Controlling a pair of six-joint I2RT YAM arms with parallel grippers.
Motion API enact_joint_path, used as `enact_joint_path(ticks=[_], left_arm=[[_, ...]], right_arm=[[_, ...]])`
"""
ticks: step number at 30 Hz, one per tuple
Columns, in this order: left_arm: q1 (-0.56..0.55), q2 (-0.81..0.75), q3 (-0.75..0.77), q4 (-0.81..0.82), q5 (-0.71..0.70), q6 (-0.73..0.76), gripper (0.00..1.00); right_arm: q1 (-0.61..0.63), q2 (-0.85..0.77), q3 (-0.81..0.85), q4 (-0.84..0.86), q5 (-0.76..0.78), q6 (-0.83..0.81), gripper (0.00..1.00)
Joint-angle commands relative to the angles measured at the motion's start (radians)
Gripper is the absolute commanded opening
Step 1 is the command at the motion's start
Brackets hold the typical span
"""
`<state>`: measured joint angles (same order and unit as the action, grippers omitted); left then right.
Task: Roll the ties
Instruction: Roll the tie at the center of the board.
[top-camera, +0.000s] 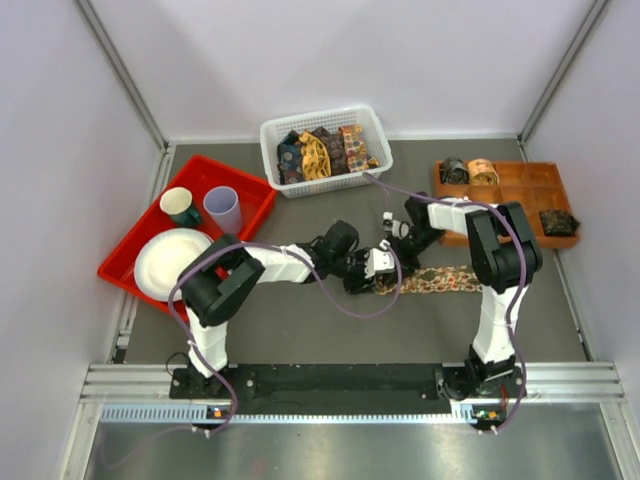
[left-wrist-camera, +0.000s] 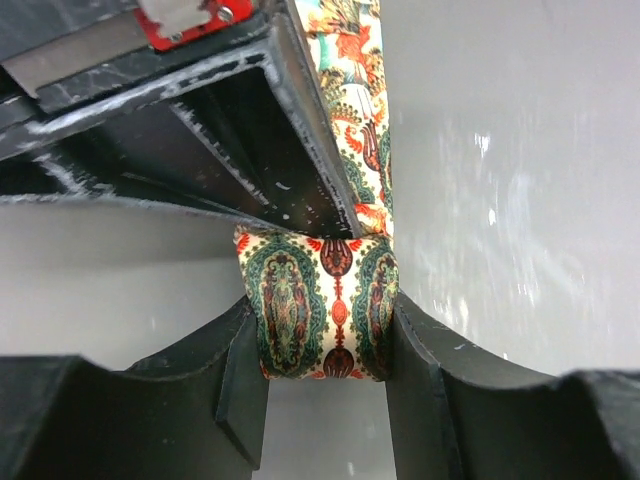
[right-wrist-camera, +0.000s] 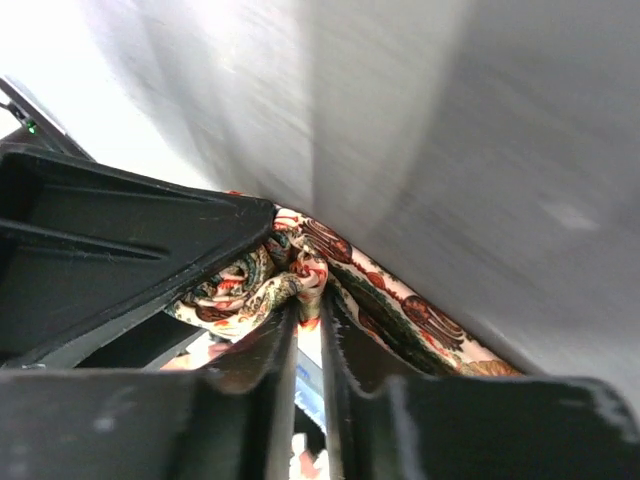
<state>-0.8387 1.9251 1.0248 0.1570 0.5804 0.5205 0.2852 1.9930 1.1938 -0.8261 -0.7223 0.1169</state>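
Observation:
One of the ties (top-camera: 445, 280), cream with green and orange-red motifs, lies flat across the table's middle, its left end rolled into a small coil (left-wrist-camera: 320, 300). My left gripper (top-camera: 378, 270) (left-wrist-camera: 322, 350) is shut on that coil, a finger pressing each side. My right gripper (top-camera: 390, 245) (right-wrist-camera: 310, 300) comes in from the far side. Its jaws stand a thin slit apart, with a fold of the tie (right-wrist-camera: 400, 305) pinched at their tips in the coil's middle. The right gripper's black finger (left-wrist-camera: 250, 150) fills the top left of the left wrist view.
A white basket (top-camera: 275, 135) of unrolled ties stands at the back. On the right, an orange compartment tray (top-camera: 520, 185) holds rolled ties (top-camera: 470, 170). A red tray (top-camera: 250, 190) on the left carries a plate (top-camera: 170, 262), a green cup (top-camera: 180, 205) and a lavender cup (top-camera: 223, 208).

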Motion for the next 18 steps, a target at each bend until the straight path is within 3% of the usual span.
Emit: enact_joint_path(ticks=[1, 4, 7, 12, 18], left_arm=[[-0.011, -0.006, -0.035, -0.360, -0.080, 0.055, 0.30], [-0.031, 0.055, 0.049, -0.431, -0.131, 0.032, 0.29], [-0.033, 0.112, 0.109, -0.471, -0.160, 0.013, 0.28], [-0.040, 0.138, 0.139, -0.505, -0.174, 0.024, 0.28], [-0.048, 0.146, 0.155, -0.531, -0.192, 0.041, 0.29]], right_arm=[[0.017, 0.001, 0.050, 0.111, 0.014, -0.029, 0.24], [-0.007, -0.058, 0.015, 0.055, -0.021, -0.060, 0.39], [-0.049, -0.147, -0.020, -0.004, -0.066, -0.097, 0.46], [-0.090, -0.212, -0.059, 0.002, -0.146, -0.089, 0.47], [-0.061, -0.171, -0.065, 0.100, -0.232, 0.013, 0.46]])
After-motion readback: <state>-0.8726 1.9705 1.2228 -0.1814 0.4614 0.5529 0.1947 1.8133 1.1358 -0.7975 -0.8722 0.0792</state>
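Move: The rolled part of the tie already sits between the left gripper's half-open fingers, at the hand point. From the right gripper, whose nearly shut tips are at that same roll, it lies about 1 cm to the left at the same height. The middle of the unrolled strip is some 11 cm right of the right gripper, level with it and 2 cm lower; the orange tray's middle is about 26 cm right and 17 cm ahead of it. Open the right gripper to about half to let go of the roll's edge, then lift it some 5 cm almost straight up and clear, easing only slightly forward. Keep the left gripper's hold on the roll at the same opening, close over the table, while tipping its fingers about 10 degrees steeper downward. ##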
